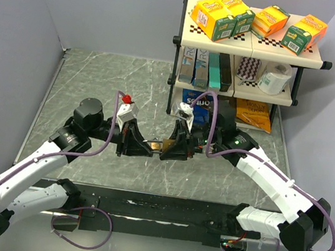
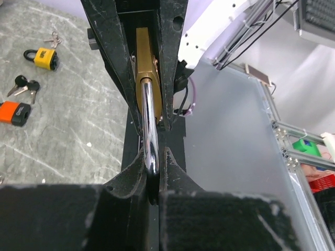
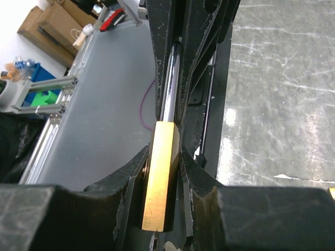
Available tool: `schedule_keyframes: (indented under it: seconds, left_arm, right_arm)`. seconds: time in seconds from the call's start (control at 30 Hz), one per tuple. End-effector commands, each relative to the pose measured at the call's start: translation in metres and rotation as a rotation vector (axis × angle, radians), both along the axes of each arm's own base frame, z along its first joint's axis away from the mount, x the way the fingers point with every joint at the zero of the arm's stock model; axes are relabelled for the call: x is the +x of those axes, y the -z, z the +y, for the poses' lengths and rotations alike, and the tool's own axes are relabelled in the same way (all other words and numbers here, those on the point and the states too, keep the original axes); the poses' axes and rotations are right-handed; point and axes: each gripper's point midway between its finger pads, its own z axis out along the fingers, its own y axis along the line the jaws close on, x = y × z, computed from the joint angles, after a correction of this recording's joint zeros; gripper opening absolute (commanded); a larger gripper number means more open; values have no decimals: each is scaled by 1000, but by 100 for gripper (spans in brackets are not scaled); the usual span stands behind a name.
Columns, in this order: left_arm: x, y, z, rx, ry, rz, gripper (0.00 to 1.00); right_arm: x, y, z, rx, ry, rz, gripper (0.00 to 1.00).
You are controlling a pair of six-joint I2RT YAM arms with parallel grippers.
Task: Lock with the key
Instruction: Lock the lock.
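A brass padlock (image 1: 166, 145) is held in the air between my two grippers at the table's middle. My left gripper (image 2: 153, 167) is shut on its steel shackle (image 2: 149, 125); the brass body (image 2: 145, 57) lies beyond, between the right gripper's fingers (image 2: 112, 52). My right gripper (image 3: 163, 162) is shut on the brass body (image 3: 161, 172), with the shackle (image 3: 170, 83) running away into the left gripper's fingers (image 3: 157, 42). Black-headed keys (image 2: 23, 86) lie on the table. I cannot tell whether a key sits in the brass lock.
A yellow padlock (image 2: 44, 57) with small keys (image 2: 54, 38) and an orange-black object (image 2: 14, 112) lie on the marbled table (image 1: 99, 77). A shelf rack (image 1: 249, 43) with boxes and a paper roll (image 1: 274, 77) stands at the back right.
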Motion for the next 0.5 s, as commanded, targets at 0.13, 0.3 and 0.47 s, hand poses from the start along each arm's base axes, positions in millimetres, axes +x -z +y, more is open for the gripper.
schedule_keyframes:
  seconds: [0.13,0.3,0.47]
  left_arm:
    - [3,4,14,28,8,-171,1]
    - [12,14,38,85,-25,-225,1]
    - [9,20,50,125,-13,-232,1]
  right_arm:
    - [6,-41,6,145,-56,-320,56]
    - [22,-27,-22,49,34,-356,79]
    - [31,-13,-42,-30,71,-388,76]
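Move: The brass lock's body is already pinched in the right fingers, level with the right hand point. The left fingers hold its shackle, with the body about 6 cm to that hand's right at the same height. From the right hand, the orange lock lies on the table roughly 15 cm forward, 12 cm right and 28 cm below. The yellow lock sits level with the orange one, about 17 cm farther right. Open the right gripper wide to let go of the brass lock's body. As it opens, ease that hand forward and to the right, rising slightly, with the fingers tipping up some 15 degrees. Keep the left fingers shut on the shackle and carry the lock down about 5 cm and nearly as far left, drifting forward and rolling the left side of the hand up about 10 degrees. ##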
